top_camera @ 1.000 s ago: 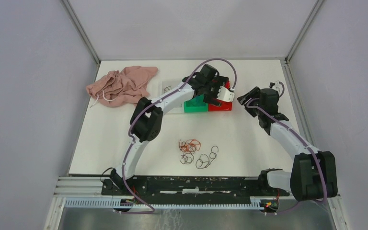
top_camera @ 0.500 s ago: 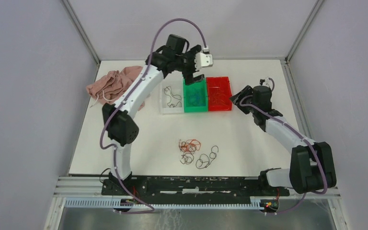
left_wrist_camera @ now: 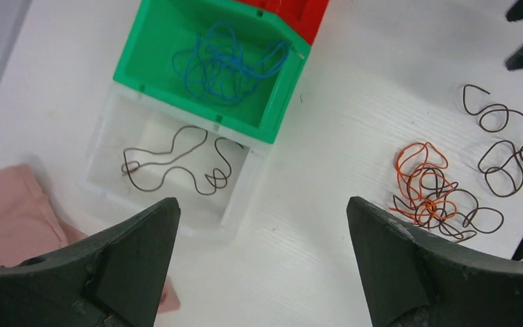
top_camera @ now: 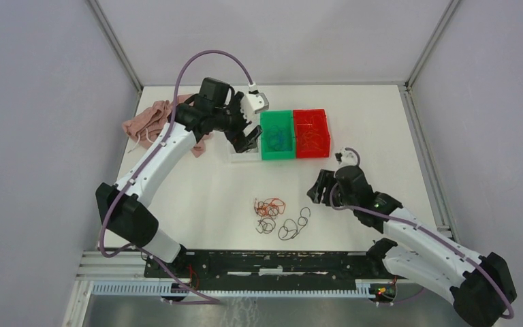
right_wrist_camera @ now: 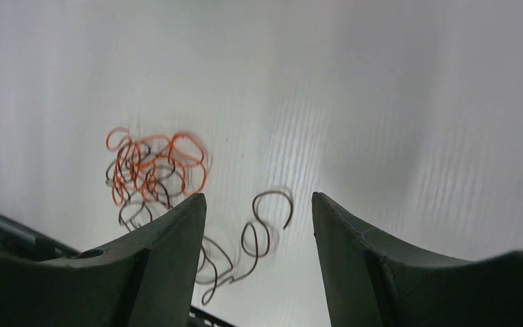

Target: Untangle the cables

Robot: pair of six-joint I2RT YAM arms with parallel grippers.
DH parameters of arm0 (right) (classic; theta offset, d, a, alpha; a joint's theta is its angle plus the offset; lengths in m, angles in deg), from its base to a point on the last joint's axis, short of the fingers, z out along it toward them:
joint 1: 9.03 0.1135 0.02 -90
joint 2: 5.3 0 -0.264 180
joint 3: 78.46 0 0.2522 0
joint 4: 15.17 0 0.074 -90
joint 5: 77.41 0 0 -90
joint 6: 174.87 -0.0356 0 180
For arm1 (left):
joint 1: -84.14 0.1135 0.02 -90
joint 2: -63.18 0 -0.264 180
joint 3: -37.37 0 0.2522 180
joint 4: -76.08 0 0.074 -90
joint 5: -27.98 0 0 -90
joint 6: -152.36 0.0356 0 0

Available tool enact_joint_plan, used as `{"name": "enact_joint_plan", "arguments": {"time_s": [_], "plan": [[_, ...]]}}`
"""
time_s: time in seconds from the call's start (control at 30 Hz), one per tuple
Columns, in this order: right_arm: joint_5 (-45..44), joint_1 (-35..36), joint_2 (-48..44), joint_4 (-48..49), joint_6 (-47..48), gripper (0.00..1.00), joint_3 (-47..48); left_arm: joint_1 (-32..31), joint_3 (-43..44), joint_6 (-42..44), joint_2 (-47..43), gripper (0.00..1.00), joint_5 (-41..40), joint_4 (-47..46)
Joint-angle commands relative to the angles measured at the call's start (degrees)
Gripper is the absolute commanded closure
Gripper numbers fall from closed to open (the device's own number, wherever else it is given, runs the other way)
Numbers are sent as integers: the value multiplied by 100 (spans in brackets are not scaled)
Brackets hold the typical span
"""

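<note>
A tangled wad of orange and dark cables (top_camera: 269,208) lies on the white table near the front, with a loose dark cable (top_camera: 294,223) just to its right. My right gripper (top_camera: 319,187) is open and empty, low over the table right of them; its wrist view shows the wad (right_wrist_camera: 153,170) and the loose cable (right_wrist_camera: 255,231) ahead. My left gripper (top_camera: 248,139) is open and empty above the clear bin (left_wrist_camera: 238,197), which holds one dark cable (left_wrist_camera: 177,163). Blue cables (left_wrist_camera: 228,58) lie in the green bin (top_camera: 277,119).
A red bin (top_camera: 311,117) stands right of the green one. A pink cloth (top_camera: 151,121) with a white cord lies at the back left, beside the left arm. Grey walls close in the table on three sides.
My left arm swung left from over the red and green bins to the clear bin. My right arm came forward from beside the red bin to just right of the cables.
</note>
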Motion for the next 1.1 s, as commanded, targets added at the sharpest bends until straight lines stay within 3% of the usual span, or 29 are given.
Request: {"name": "enact_joint_plan", "arguments": {"time_s": [0.0, 0.13, 0.27, 0.4, 0.53, 0.63, 0.83, 1.07], "plan": [[5, 890, -384, -463, 254, 34, -68, 97, -188, -745, -338, 1, -289, -3], [9, 1674, 257, -567, 266, 33, 227, 137, -400, -985, -517, 1, -572, -143], [-742, 2521, 1349, -1000, 311, 36, 741, 231, -485, -1102, -604, 1, -1034, -138], [-1170, 2922, 2086, -1123, 230, 39, 969, 505, -350, -1026, -635, 1, -1298, 119], [-1283, 2986, 2398, -746, 175, 50, 921, 800, -319, -1024, -644, 1, -1264, 246], [-1398, 2988, 2569, -621, 163, 63, 909, 980, -383, -957, -706, 1, -1257, 257], [-1944, 2961, 2016, -992, 208, 98, 990, 1281, -536, -841, -842, 1, -1258, 172], [-2257, 2523, 557, -1767, 572, 100, 1431, 1355, -638, -958, -887, 1, -1190, 152]]}}
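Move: The loose brown cable I want lies about 9 cm back towards my base from my right hand, some 8 cm to its left and 9 cm below. The orange-and-brown tangle is roughly 9 cm left of that cable and 3 cm farther out; the red box stands about 22 cm ahead of my right hand. From my left hand, the loose cable is some 21 cm back, 20 cm right and 23 cm below. I bring my right hand back about 10 cm and some 6 cm left, then down onto the loose brown cable, rolling its left side down and turning counter-clockwise, each about 25 degrees. I shut the fingers, pinching the cable, and lift about 6 cm. Meanwhile my left hand, open and empty, swings left past the white box towards the pink cloth, turning counter-clockwise. ##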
